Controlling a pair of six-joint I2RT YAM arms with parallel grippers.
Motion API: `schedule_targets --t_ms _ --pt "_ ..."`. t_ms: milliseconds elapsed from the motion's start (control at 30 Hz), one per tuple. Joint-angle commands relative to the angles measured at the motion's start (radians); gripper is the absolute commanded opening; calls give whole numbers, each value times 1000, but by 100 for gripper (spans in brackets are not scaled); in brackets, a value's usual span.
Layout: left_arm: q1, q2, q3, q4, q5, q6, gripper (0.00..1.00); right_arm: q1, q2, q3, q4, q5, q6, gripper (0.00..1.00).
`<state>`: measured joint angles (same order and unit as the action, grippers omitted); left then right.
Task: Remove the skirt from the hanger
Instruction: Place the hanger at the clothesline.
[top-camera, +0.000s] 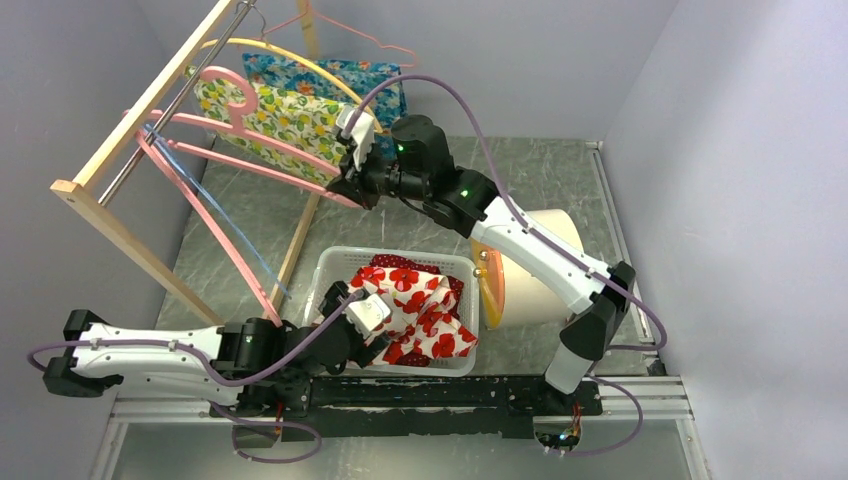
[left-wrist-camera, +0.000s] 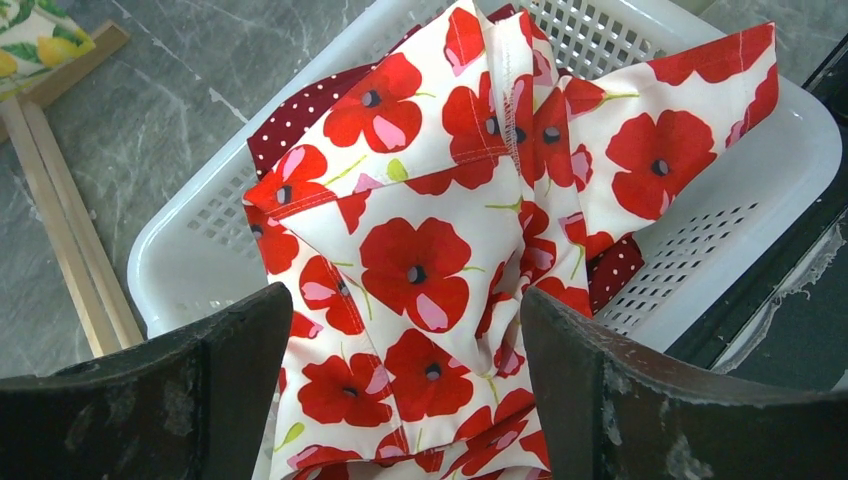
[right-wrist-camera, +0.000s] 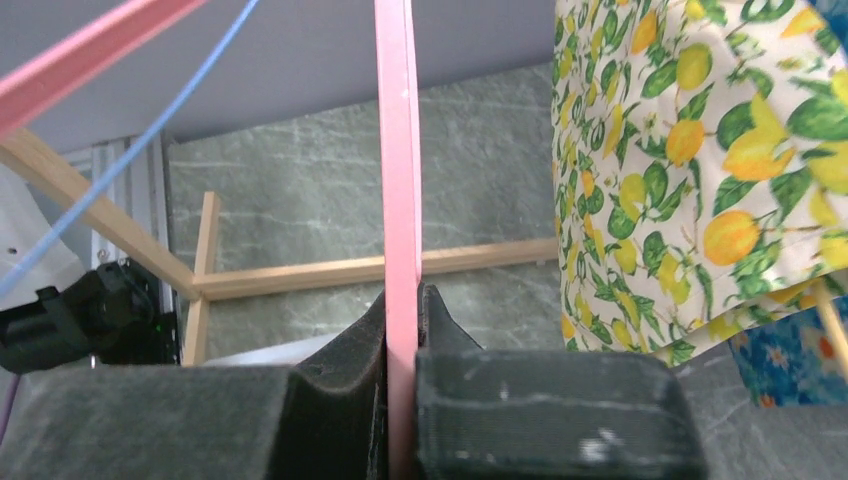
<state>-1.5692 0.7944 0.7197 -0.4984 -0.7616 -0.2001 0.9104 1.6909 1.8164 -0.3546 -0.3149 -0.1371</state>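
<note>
A white skirt with red poppies (top-camera: 420, 310) (left-wrist-camera: 440, 200) lies crumpled in the white basket (top-camera: 400, 252), off any hanger. My left gripper (top-camera: 372, 335) (left-wrist-camera: 400, 310) hovers just over it, jaws wide open with the cloth showing between them, nothing gripped. A bare pink hanger (top-camera: 250, 165) (right-wrist-camera: 398, 150) is held up near the wooden rack. My right gripper (top-camera: 345, 185) (right-wrist-camera: 402, 300) is shut on its lower bar near the right end.
A lemon-print garment (top-camera: 275, 115) (right-wrist-camera: 690, 150) and a blue floral one (top-camera: 330, 75) hang on the wooden rack (top-camera: 110, 215), with more pink hangers at its left. A white cylinder (top-camera: 545, 270) with an orange piece (top-camera: 492, 285) stands right of the basket. A dark red dotted cloth (left-wrist-camera: 290, 120) lies under the skirt.
</note>
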Motion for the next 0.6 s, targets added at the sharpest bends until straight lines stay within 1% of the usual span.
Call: schedule_targets --t_ms 0,133,267,333,567 --pt "-5 -27 1 18 -35 -31 89 -5 11 4 166 -37 22 0" --pt "-5 -38 11 -3 -34 -92 89 -4 38 25 187 -63 36 0" --pt "-5 -22 53 -62 -32 -192 88 -5 116 107 134 -82 38 0" --pt "-6 -10 80 -94 -22 -227 88 -5 143 120 133 -98 43 0" --pt "-5 48 171 -189 -3 -285 88 -5 182 119 209 -107 86 0"
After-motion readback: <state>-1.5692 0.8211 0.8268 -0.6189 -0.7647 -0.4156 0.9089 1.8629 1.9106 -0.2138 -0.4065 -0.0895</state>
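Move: The spot on the clothesline rod for the pink hanger's hook lies about 12 cm ahead of the right hand, 24 cm to its left and 9 cm above. From that hand, the lemon skirt hangs roughly 12 cm ahead, 9 cm left and 5 cm lower; the other empty pink hanger is some 22 cm left and 7 cm back, about level in height. From the left hand, the rod spot is about 38 cm ahead, 26 cm left and 24 cm up. The pink hanger, still pinched at its right end by the right hand, is carried hook-first about 5 cm left and a little forward to the rod. The hand first lifts it some 1.5 cm, then lowers it nearly 3 cm while turning slightly counter-clockwise. Over the basket, the open left hand rises about 2 cm, tipping slightly. ##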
